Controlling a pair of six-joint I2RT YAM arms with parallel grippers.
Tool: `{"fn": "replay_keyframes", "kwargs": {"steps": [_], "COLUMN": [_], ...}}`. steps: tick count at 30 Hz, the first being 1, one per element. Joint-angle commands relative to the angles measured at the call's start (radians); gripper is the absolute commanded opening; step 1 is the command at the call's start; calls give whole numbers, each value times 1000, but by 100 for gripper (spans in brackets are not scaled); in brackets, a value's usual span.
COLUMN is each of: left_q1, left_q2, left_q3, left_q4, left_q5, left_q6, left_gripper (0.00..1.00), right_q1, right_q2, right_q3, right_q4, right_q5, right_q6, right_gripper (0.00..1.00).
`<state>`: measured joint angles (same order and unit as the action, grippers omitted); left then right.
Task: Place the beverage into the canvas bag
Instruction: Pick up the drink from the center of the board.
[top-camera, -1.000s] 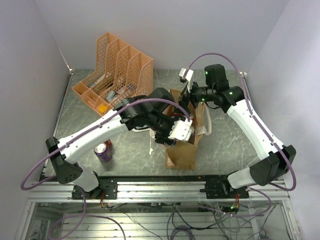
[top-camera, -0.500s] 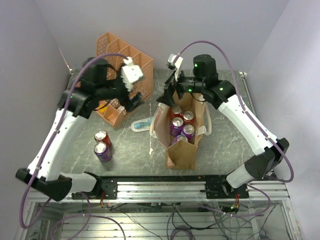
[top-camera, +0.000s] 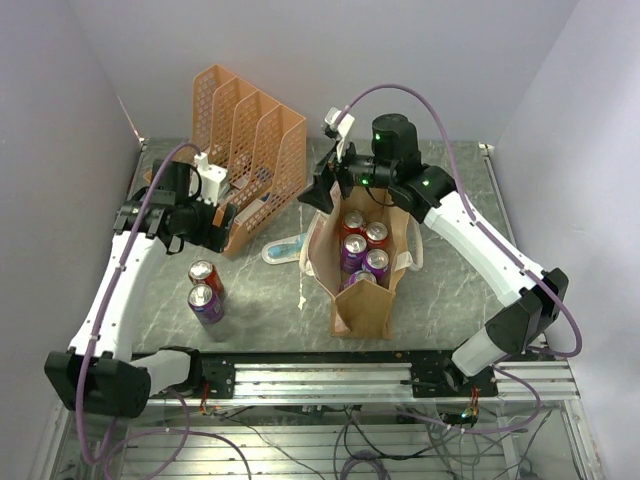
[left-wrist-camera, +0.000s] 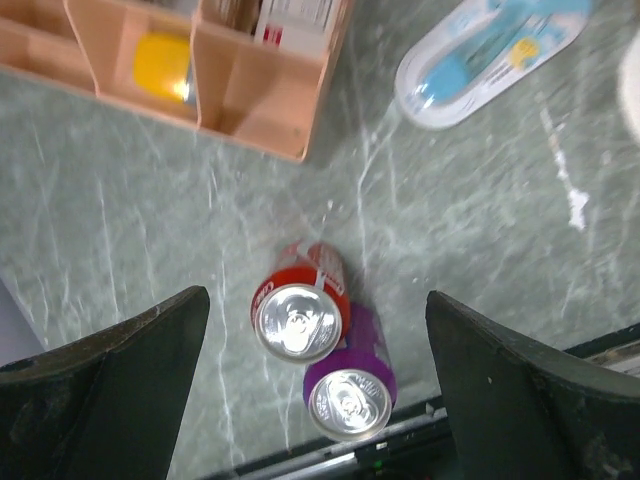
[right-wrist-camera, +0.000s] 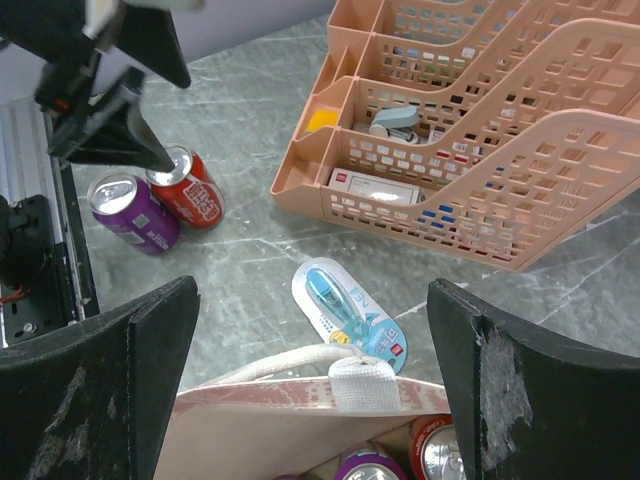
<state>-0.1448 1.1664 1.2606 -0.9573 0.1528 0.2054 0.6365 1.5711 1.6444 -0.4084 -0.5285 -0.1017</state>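
The tan canvas bag (top-camera: 362, 305) stands open at mid-table with several red and purple cans (top-camera: 352, 250) upright inside. Two more beverage cans stand together on the table to its left: a red can (top-camera: 203, 274) (left-wrist-camera: 300, 318) and a purple can (top-camera: 206, 301) (left-wrist-camera: 348, 400). Above them hangs my left gripper (top-camera: 190, 238) (left-wrist-camera: 316, 300), open and empty, the red can lying between its fingers from above. My right gripper (top-camera: 322, 190) (right-wrist-camera: 312, 290) is open over the bag's far-left rim (right-wrist-camera: 300, 395) and its white strap (right-wrist-camera: 360, 385), holding nothing.
An orange mesh file organiser (top-camera: 240, 130) (right-wrist-camera: 480, 150) stands at the back left, close beside my left wrist. A blue-and-white blister pack (top-camera: 285, 247) (right-wrist-camera: 350, 315) lies on the table between organiser and bag. The metal front rail (top-camera: 320, 365) runs just in front of the purple can.
My left arm pulled out of the bag, swung left past the organiser and came down over the two table cans with its jaws opened. The right gripper shifted left along the bag's rim.
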Motion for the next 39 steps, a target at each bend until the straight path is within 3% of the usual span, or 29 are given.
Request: {"fn": "replay_keyframes", "kwargs": {"steps": [1,10,22,26,35,39], "left_q1": [23,30,31,32,31,31], "left_q2": [44,186,248,287,300,291], "left_q3": [-13,-44,-147,-160,-176,-190], "left_q4": [-82,-167,-104,-73,-64,-62], "left_q5": [-108,-104,-91,-79,-62,-59], "left_q6": [13,166,257,260,270,265], "left_gripper": [99,100,99,95,75,79], "right_q1": [4,3,3,4,3,3], "right_q2": [-39,-54,-23,-17,-19,-21], "right_q3": [-28,-53,-36,-33,-43,-49], "right_q4": [62,66,64,61,55,53], "right_q5": [21,41,46,50,64,66], "right_q6": [8,-40,-74,-83,-111,-117], "right_gripper": [96,96,96,96,96,96]}}
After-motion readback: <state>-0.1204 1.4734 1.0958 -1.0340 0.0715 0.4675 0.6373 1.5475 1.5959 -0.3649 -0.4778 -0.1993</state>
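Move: The red can, standing upright, lies below the open left hand, its middle about 16 cm down, some 3 cm back and 4 cm to the left. The purple can stands right behind it, about 7 cm nearer the base and in line with it. The flat blue blister pack lies roughly 7 cm ahead of the left hand, 14 cm to its right and 21 cm down. From the right hand the red can is about 27 cm left, 8 cm back and 27 cm below. The left fingers come to pinch the red can by its sides near the top, closing from wide open only once the hand is almost all the way down. To get there the hand sinks about 13 cm, drawing slightly back and left, while the wrist tips some 30 degrees so the fingers point nearly straight down. ##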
